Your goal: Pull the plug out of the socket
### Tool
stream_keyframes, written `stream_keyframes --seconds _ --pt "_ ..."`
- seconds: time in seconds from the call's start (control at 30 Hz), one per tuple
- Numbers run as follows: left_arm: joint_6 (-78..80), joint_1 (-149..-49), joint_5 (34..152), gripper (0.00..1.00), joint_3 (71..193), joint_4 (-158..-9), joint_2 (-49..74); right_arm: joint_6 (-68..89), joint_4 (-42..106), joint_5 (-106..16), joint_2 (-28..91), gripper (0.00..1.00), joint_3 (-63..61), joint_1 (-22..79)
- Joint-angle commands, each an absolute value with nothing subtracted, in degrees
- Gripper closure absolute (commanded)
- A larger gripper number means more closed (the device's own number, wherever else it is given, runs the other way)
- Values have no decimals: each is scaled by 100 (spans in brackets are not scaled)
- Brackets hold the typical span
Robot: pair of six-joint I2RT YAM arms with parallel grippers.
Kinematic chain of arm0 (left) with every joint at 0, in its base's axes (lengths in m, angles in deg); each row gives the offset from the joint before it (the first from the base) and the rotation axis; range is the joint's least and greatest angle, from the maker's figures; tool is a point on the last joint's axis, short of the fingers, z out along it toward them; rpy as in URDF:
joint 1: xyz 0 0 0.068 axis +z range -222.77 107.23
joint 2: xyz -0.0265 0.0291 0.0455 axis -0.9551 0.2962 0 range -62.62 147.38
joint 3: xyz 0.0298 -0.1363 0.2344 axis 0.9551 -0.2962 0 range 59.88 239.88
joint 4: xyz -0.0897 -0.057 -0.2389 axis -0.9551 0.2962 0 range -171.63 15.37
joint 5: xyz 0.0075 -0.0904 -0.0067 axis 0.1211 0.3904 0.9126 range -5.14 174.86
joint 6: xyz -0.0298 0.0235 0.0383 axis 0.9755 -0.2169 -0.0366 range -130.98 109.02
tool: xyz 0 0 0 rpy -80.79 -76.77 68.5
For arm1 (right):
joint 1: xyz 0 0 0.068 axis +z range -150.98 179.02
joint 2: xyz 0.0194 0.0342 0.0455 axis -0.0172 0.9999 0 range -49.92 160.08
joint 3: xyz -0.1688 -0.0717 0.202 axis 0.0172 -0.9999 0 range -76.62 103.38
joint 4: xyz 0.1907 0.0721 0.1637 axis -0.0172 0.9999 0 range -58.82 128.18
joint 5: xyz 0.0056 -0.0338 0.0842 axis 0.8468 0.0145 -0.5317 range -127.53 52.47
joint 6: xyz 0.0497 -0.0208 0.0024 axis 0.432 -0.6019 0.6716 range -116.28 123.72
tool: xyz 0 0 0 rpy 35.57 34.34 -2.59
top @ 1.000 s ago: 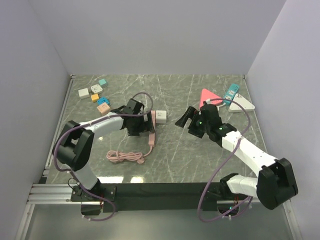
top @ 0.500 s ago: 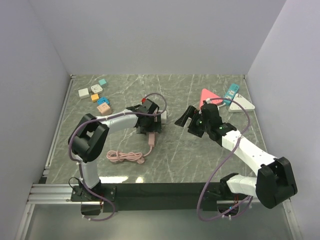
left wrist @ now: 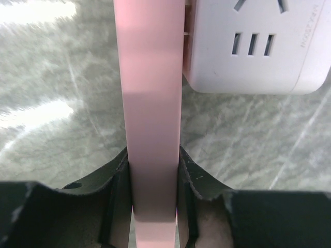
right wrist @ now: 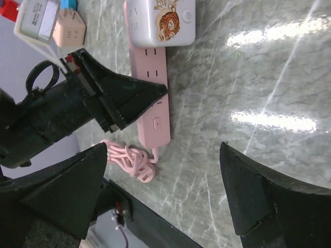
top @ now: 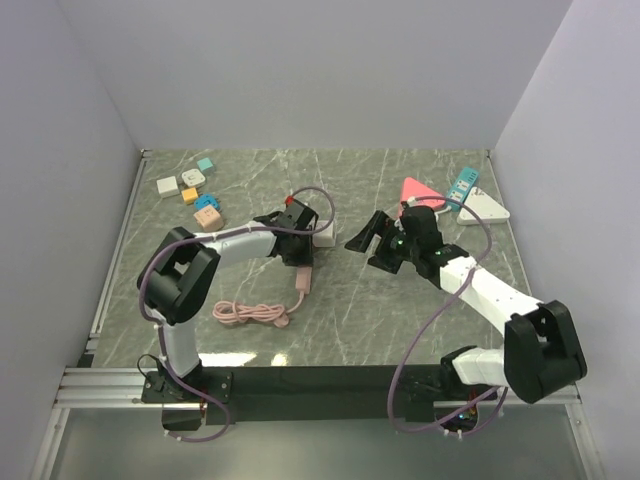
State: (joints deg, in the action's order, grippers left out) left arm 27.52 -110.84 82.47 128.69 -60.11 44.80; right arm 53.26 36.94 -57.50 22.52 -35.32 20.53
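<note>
The socket is a pink power strip (top: 302, 274) lying on the marble table, and it runs up the middle of the left wrist view (left wrist: 152, 103). The plug, a white cube adapter (top: 322, 234) with a tiger picture on top (right wrist: 161, 23), sits in the strip's far end (left wrist: 256, 46). My left gripper (top: 298, 250) is shut on the strip, its black fingers (left wrist: 199, 181) pressed against both long sides just below the plug. My right gripper (top: 370, 246) hovers to the right of the plug, open with nothing in it (right wrist: 163, 150), and looks across at the strip (right wrist: 152, 111).
The strip's pink cable lies coiled (top: 250, 313) near the front left. Several small coloured adapters (top: 190, 190) sit at the back left. A pink triangular block (top: 415, 190), a blue item (top: 462, 183) and a white triangular block (top: 485, 208) lie at the back right. Grey walls enclose the table.
My left gripper moved right and down onto the pink strip and closed on it. The right gripper edged slightly left and stayed open.
</note>
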Motion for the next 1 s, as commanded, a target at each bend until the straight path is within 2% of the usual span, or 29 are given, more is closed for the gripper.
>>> stream_keyframes --seconds 0.0,0.17,0.4,0.73,0.97 --pt "2559 -11100 8775 100 12536 -6282 4180 5364 3251 -6248 2626 4 -3417 2002" --pt "2541 -11100 9171 100 12509 -6361 3899 5373 2891 -6652 3207 1 -3092 2020" --pt "2576 -11100 9558 100 12571 -6370 3767 5250 2671 -6610 4086 0 -2661 2020" --pt "2822 -11100 10076 100 12535 -6555 3336 5636 1880 -6610 4517 0 -2907 2055" --pt "2857 -11109 10253 100 12474 -6590 3257 5962 1563 -6777 4886 2 -2618 2134"
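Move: The left hand already grips the pink socket near its middle; the white plug on the socket's right side lies roughly 6 cm ahead and 4 cm right of that hand, about level with it. From the open right hand the plug is some 9 cm ahead, 9 cm left and 10 cm below, and the socket's middle about 4 cm ahead, 13 cm left, equally low. The coiled cord sits around 12 cm back and 12 cm left of the left hand. Down first, then forward and left, the right hand reaches about 5 cm each way, fingers staying wide, until they straddle the white plug without closing. The left hand keeps its pinch on the pink socket, draws it back and to the right, then raises it about 5 cm towards the right hand, rolling its right side up some 15 degrees with a slight clockwise turn. ##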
